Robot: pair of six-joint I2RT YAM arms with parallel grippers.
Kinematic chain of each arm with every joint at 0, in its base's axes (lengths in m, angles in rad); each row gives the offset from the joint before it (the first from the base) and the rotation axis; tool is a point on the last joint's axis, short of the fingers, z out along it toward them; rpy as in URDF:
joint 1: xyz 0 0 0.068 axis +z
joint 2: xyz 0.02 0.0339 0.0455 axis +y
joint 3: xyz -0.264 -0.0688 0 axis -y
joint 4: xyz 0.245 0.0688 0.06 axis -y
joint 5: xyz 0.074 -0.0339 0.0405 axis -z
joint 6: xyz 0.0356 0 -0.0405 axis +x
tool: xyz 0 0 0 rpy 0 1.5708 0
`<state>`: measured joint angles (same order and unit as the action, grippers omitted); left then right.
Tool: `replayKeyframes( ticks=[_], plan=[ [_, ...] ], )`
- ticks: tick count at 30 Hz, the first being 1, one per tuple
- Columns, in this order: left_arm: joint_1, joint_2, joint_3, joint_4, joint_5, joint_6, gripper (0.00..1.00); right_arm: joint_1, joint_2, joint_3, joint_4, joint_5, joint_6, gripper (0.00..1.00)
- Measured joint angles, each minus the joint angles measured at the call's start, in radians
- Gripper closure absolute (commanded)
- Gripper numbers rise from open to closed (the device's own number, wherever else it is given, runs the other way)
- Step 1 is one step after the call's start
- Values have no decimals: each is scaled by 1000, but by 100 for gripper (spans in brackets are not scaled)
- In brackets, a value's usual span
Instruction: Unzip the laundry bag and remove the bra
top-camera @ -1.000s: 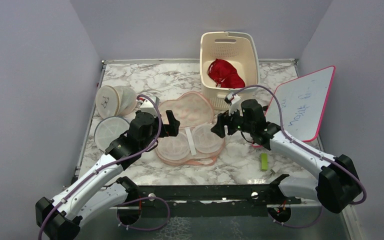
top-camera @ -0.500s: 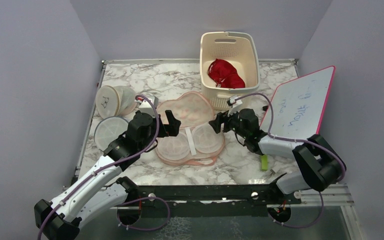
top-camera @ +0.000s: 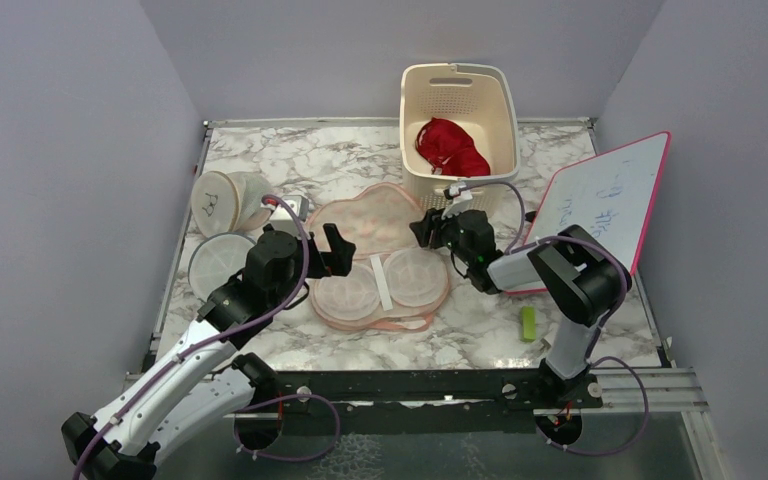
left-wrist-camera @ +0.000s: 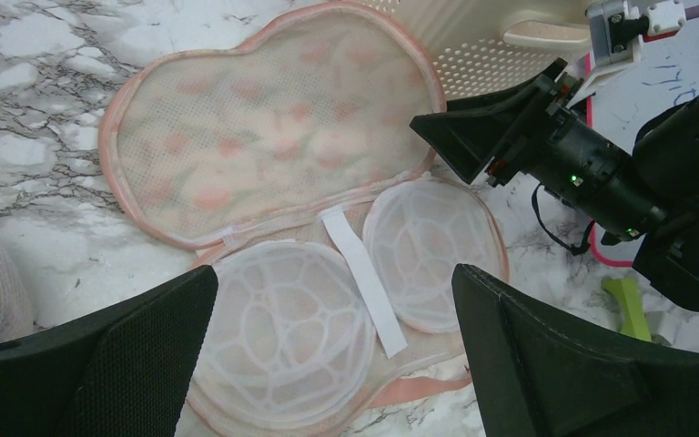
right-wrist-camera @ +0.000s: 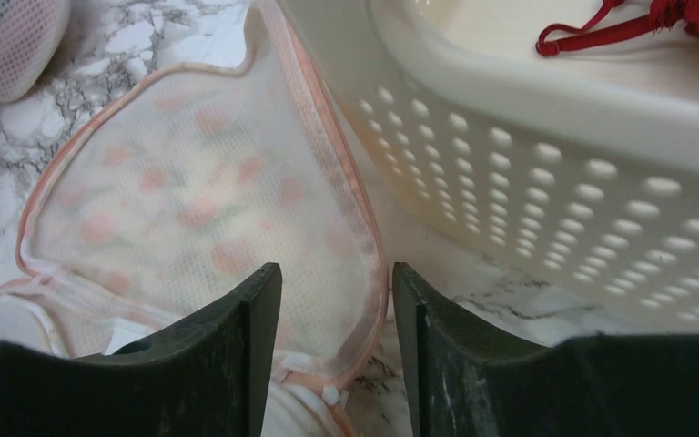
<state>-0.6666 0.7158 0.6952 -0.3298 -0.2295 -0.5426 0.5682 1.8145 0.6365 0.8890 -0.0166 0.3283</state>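
Observation:
The peach laundry bag [top-camera: 375, 222] lies unzipped and spread flat, its carrot-print lid [left-wrist-camera: 273, 137] folded back and two white mesh cup forms [left-wrist-camera: 282, 328] exposed. The red bra [top-camera: 450, 147] sits in the cream basket [top-camera: 457, 72]; its strap [right-wrist-camera: 592, 32] shows in the right wrist view. My left gripper [left-wrist-camera: 335, 273] hovers wide open over the cup forms, holding nothing. My right gripper [right-wrist-camera: 337, 273] is partly open, its fingers straddling the lid's pink right rim [right-wrist-camera: 369, 264] beside the basket wall [right-wrist-camera: 528, 182], with a gap on both sides.
Two round white mesh cases [top-camera: 228, 200] [top-camera: 222, 262] lie at the left. A pink-framed whiteboard [top-camera: 605, 205] leans at the right, with a small green object [top-camera: 528, 323] near the front. A white strap [left-wrist-camera: 364, 269] crosses between the cups.
My right gripper has moved left and back to the lid's right rim by the basket, and its jaws have narrowed. The left gripper has hardly moved.

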Motion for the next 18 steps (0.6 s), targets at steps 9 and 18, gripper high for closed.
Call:
replayKeyframes(
  ticks=[9,18],
  plan=[
    [0,-3,0,-21,-4,16,1,1,65,56,13,0,-46,77],
    [0,175,105,-60,68,162,1,0,-3,10,38,-128,-250,99]
  ],
)
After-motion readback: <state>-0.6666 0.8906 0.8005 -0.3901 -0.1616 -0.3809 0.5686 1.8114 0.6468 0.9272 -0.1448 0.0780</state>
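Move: The lid flap's right-hand rim is almost between the right fingers, roughly 1 cm ahead, 1 cm left and 1 cm below. The laundry basket's middle stands about 13 cm ahead and 7 cm right of that hand; the bag's right cup lies 9 cm back and 1 cm left, the white strap 10 cm back and 8 cm left. From the high left hand the rim is some 13 cm ahead, 15 cm right and 18 cm down. Forward a last centimetre or so and slightly left and down, the right hand closes its half-open fingers from about half open to nearly shut, pinching the bag's lid rim, then draws back and up about 2 cm, its wrist tipping up and turning counter-clockwise. The left hand, still wide open, starts right, down and forward over the bag, rolling its left side up. ##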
